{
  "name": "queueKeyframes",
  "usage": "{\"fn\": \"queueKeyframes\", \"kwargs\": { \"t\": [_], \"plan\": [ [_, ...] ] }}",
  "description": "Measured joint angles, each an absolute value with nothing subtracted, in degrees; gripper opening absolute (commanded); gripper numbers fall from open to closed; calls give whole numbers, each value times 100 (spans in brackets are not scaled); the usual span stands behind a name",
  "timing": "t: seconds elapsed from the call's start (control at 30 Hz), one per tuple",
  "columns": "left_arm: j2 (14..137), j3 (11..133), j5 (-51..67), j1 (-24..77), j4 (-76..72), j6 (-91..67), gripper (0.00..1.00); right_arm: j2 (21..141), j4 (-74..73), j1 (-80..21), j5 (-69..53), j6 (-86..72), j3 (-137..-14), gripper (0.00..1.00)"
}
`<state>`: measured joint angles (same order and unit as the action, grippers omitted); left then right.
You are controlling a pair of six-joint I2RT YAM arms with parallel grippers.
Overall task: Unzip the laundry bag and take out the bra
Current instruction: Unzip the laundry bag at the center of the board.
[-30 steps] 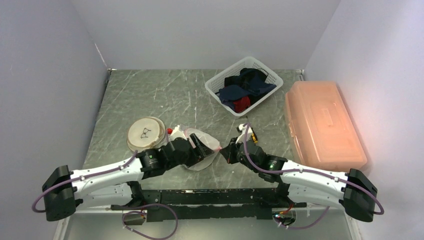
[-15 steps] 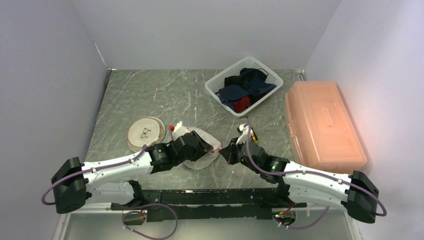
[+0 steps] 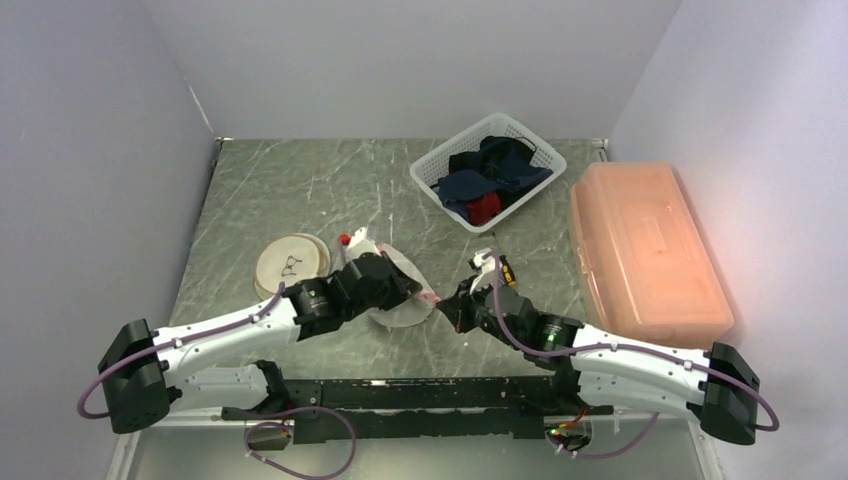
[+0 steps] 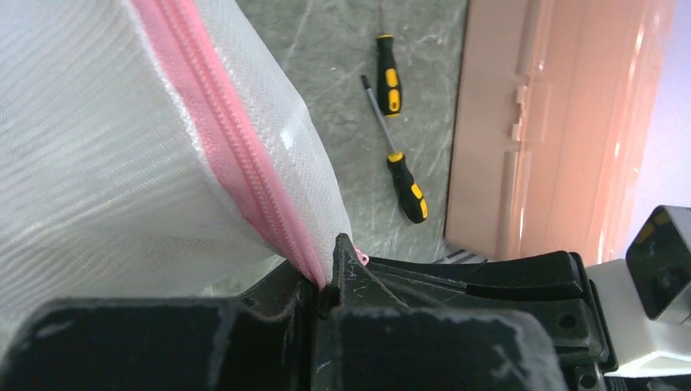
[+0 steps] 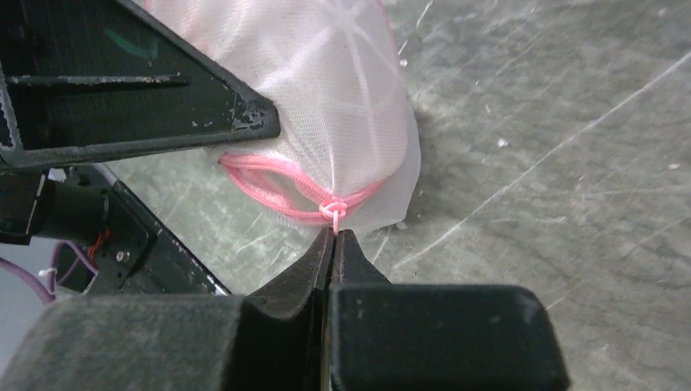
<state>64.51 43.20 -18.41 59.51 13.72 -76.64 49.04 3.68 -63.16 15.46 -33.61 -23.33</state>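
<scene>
The laundry bag (image 3: 398,312) is a white mesh pouch with a pink zipper (image 4: 236,155), held up off the table between my two arms. My left gripper (image 3: 410,290) is shut on the bag's zipper seam at its near end, and in the left wrist view (image 4: 326,277) mesh and pink tape are pinched between the jaws. From the other side, my right gripper (image 3: 448,306) is shut on the small pink zipper pull (image 5: 332,210), its tips (image 5: 335,234) meeting just below the slider. The bra is hidden from every view.
A white basket (image 3: 420,176) of dark clothes stands at the back. A peach plastic box (image 3: 640,250) lies along the right wall. A round beige disc (image 3: 292,266) rests left of the bag. Two yellow-and-black screwdrivers (image 4: 389,77) (image 4: 405,183) lie near the box.
My left gripper moved forward onto the bag and closed on its zipper seam. The right gripper stayed shut on the zipper pull and barely shifted.
</scene>
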Motion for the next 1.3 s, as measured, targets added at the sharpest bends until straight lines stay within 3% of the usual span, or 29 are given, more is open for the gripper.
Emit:
{"fn": "queueKeyframes", "kwargs": {
  "t": [0.37, 0.63, 1.2, 1.3],
  "plan": [
    [6814, 5878, 244, 5085, 1074, -5417, 3, 4558, -64, -6080, 2261, -2803, -3131, 0],
    [6884, 6305, 1411, 4737, 1181, -4589, 3, 3999, -379, -5463, 2296, -2670, -3223, 0],
    [7216, 3507, 3028, 4211, -969, -4641, 3, 3754, -1061, -5472, 2029, -3227, -2130, 0],
    [7179, 3415, 3120, 4171, -1059, -4639, 9, 3758, -1076, -5472, 2053, -3374, -2060, 0]
  ]
}}
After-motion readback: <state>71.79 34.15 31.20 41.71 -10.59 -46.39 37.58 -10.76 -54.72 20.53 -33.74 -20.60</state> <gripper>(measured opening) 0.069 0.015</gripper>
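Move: The laundry bag's middle is about 3 cm left of and 5 below the left hand, with the zip pull in the right hand's fingers some 5 cm right, 3 back. From the right hand the middle is roughly 8 cm left, 3 ahead, 5 lower. The small screwdriver is about 15 cm right of and 7 ahead of the right hand; the lidded bag sits some 28 cm left of and 5 ahead of the left hand. Both lie about 10 cm below. Both hands keep their pinch, the left on the pink zip band, the right on the zip pull. They rise about 13 and 9 cm, the right drifting forward and right, then sink past their starting height while easing back. The right ends some 7 cm to its right, away from the left hand, which turns about 40 degrees clockwise. ##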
